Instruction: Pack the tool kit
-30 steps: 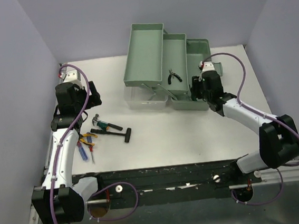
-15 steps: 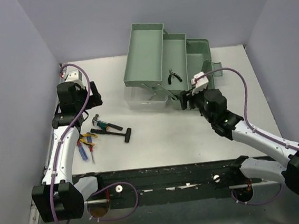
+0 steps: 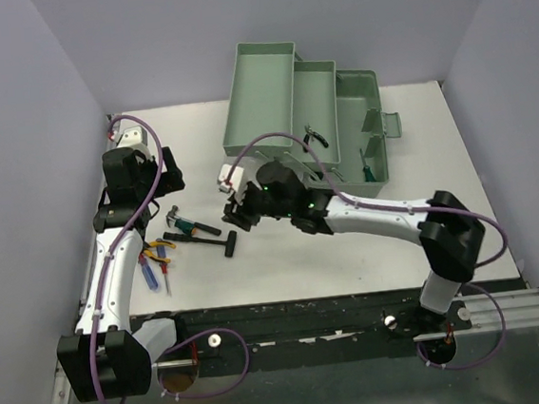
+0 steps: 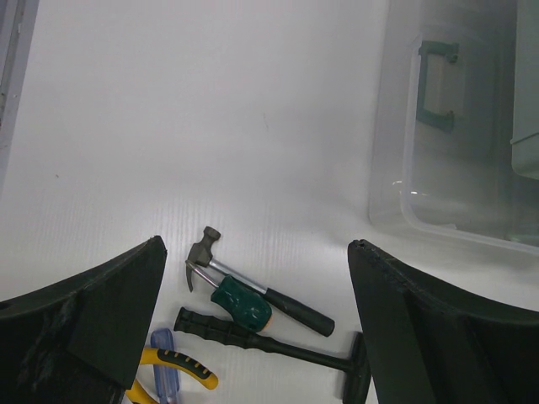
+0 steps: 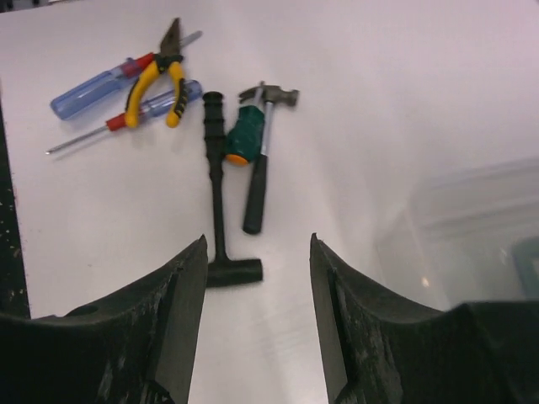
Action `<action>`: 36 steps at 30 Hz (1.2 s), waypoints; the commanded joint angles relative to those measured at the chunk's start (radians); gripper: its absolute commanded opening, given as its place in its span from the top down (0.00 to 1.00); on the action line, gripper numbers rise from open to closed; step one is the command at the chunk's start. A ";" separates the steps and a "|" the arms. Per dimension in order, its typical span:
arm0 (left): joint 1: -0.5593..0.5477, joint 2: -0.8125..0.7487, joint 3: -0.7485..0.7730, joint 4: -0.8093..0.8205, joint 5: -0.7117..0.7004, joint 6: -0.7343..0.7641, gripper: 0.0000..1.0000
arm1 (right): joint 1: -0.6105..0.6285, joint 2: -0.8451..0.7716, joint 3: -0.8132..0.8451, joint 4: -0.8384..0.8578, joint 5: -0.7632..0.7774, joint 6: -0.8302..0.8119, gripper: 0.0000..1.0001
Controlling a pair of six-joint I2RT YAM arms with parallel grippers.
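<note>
The sage-green toolbox [image 3: 335,91] stands open at the back with its tiered trays fanned out. Small black pliers [image 3: 317,137] lie in the middle tray and a green-handled screwdriver [image 3: 366,168] in the bottom. The clear lid [image 3: 248,178] lies in front of it. On the table lie a small hammer [image 5: 259,168], a black mallet [image 5: 216,189], a stubby green screwdriver [image 5: 242,139], yellow-handled pliers [image 5: 156,84] and blue screwdrivers [image 5: 93,93]. My right gripper [image 5: 258,239] is open and empty just short of the mallet head [image 3: 230,244]. My left gripper [image 4: 257,242] hangs open above the hammer [image 4: 253,286].
The clear lid [image 4: 455,168] with its green handle [image 4: 438,80] lies right of the left gripper. Purple walls close in the table's left, back and right sides. The black rail [image 3: 309,317] with the arm bases runs along the near edge.
My right arm has swung left from the toolbox's bottom compartment across the table to the loose tools. The green-handled screwdriver now shows in the box. The left arm has not moved.
</note>
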 commanded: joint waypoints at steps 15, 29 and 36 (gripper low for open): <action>-0.005 -0.035 0.010 0.023 0.003 -0.006 0.01 | 0.074 0.504 0.461 -0.483 -0.156 -0.116 0.46; -0.005 -0.049 0.008 0.018 -0.005 -0.004 0.01 | 0.127 0.667 0.621 -0.534 0.025 -0.099 0.50; -0.005 -0.055 0.008 0.016 -0.006 -0.004 0.01 | 0.129 0.620 0.552 -0.532 0.014 -0.115 0.74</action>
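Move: The black mallet lies with its middle about 13 cm to the right hand's left, 1 cm back and some 18 cm below, its head on the near end. The claw hammer lies about 5 cm beyond the mallet's middle, level with it sideways; the green screwdriver is 4 cm beyond and 2 cm left of that middle. From the left hand the mallet is roughly 9 cm back, 4 cm right and 20 cm below. The mallet's thin shaft, just beside its head, is what the right hand comes down on: it sinks about 17 cm while going some 8 cm left, most of that leftward way early on. The wrist tips the fingers some 30 degrees steeper towards the table; once low, the half-open fingers narrow around the shaft, one on each side. ##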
